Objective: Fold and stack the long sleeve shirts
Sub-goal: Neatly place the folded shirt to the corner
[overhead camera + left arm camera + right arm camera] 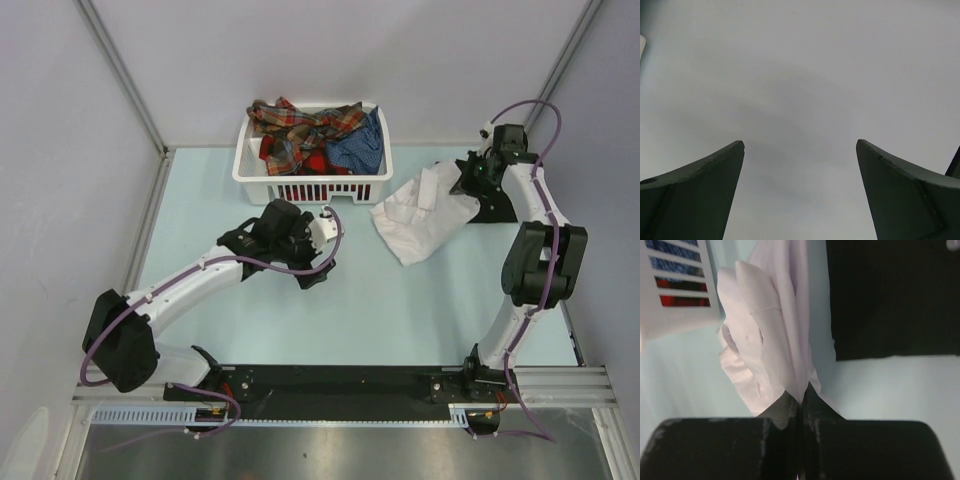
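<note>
A white long sleeve shirt (425,212) hangs crumpled from my right gripper, right of centre. My right gripper (468,180) is at its far right edge, and in the right wrist view the gripper (802,392) is shut on a bunched fold of the white shirt (775,330). A black shirt (497,208) lies flat beside it, partly under the right arm, and shows again in the wrist view as a black shirt (890,295). Plaid shirts (300,130) and a blue shirt (362,148) are heaped in the basket. My left gripper (318,250) hovers mid-table; its wrist view shows the left gripper (800,145) open, empty, facing a plain grey surface.
A white slatted basket (250,172) stands at the back centre, and its corner (675,290) shows in the right wrist view. Grey walls and metal posts close in the light blue table (380,320) on three sides. The arm bases sit on a black rail (340,382) at the near edge.
</note>
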Robot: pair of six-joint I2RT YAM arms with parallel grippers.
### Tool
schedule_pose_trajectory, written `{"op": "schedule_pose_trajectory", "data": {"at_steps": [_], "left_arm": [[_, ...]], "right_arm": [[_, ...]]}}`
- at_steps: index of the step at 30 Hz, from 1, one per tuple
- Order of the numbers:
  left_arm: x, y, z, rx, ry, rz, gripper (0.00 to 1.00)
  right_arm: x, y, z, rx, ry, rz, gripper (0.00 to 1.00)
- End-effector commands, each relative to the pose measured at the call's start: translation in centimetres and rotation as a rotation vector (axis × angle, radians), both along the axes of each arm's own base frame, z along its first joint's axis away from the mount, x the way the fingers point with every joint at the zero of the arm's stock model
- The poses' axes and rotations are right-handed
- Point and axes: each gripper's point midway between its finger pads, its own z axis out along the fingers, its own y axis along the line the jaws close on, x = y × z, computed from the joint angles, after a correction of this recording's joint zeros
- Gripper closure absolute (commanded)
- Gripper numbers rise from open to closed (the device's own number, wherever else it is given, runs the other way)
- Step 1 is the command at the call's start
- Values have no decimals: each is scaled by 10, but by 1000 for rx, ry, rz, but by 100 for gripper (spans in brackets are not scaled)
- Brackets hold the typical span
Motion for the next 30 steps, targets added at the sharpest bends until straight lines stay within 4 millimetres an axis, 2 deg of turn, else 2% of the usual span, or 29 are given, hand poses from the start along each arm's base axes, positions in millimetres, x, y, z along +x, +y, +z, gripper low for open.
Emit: {"op": "schedule_pose_trajectory", "data": {"at_steps": [1,2,5,10,17,18,21,25,30], "left_arm": [[1,12,-8,30,30,7,0],[0,13,-9,34,35,11,1],[-2,18,-11,36,45,20,1],[1,25,-11,40,43,44,1],[6,28,-17,41,58,65,1],[6,29,-17,38,60,69,1],[4,30,-20,26,67,80,1],[3,34,-24,29,62,93,0],[5,37,-24,32,49,103,1]], "right_arm": [[55,-13,49,-65,-202,-33,100],[63,-17,59,-76,-227,-43,100],[72,-26,76,-105,-258,-61,100],[69,-36,83,-113,-248,-81,100],[66,-36,119,-122,-299,-75,100],[66,-37,129,-127,-318,-73,100],[67,-40,135,-138,-317,-67,100],[73,-41,155,-142,-347,-64,100],[70,-41,161,-137,-342,-55,100]]}}
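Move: The right gripper grips the edge of the white shirt, whose loose end trails left and back. The black folded shirt lies about 4 cm ahead of that gripper, 11 cm to its right and 14 cm below. The laundry basket's middle is some 11 cm ahead, 33 cm left and 8 cm down; the table's far right corner is about 16 cm ahead and 19 cm right at table height. From the left gripper the black shirt lies roughly 26 cm ahead, 42 cm right. Keep the right fingers shut on the white shirt's edge and carry it forward some 6 cm while starting to climb, then go nearly straight up over the left part of the black shirt, about 14 cm higher in all, drifting slightly right and tipping the fingers up some 15 degrees. Let the empty left gripper, still open, ease left and down about 4 cm each. ##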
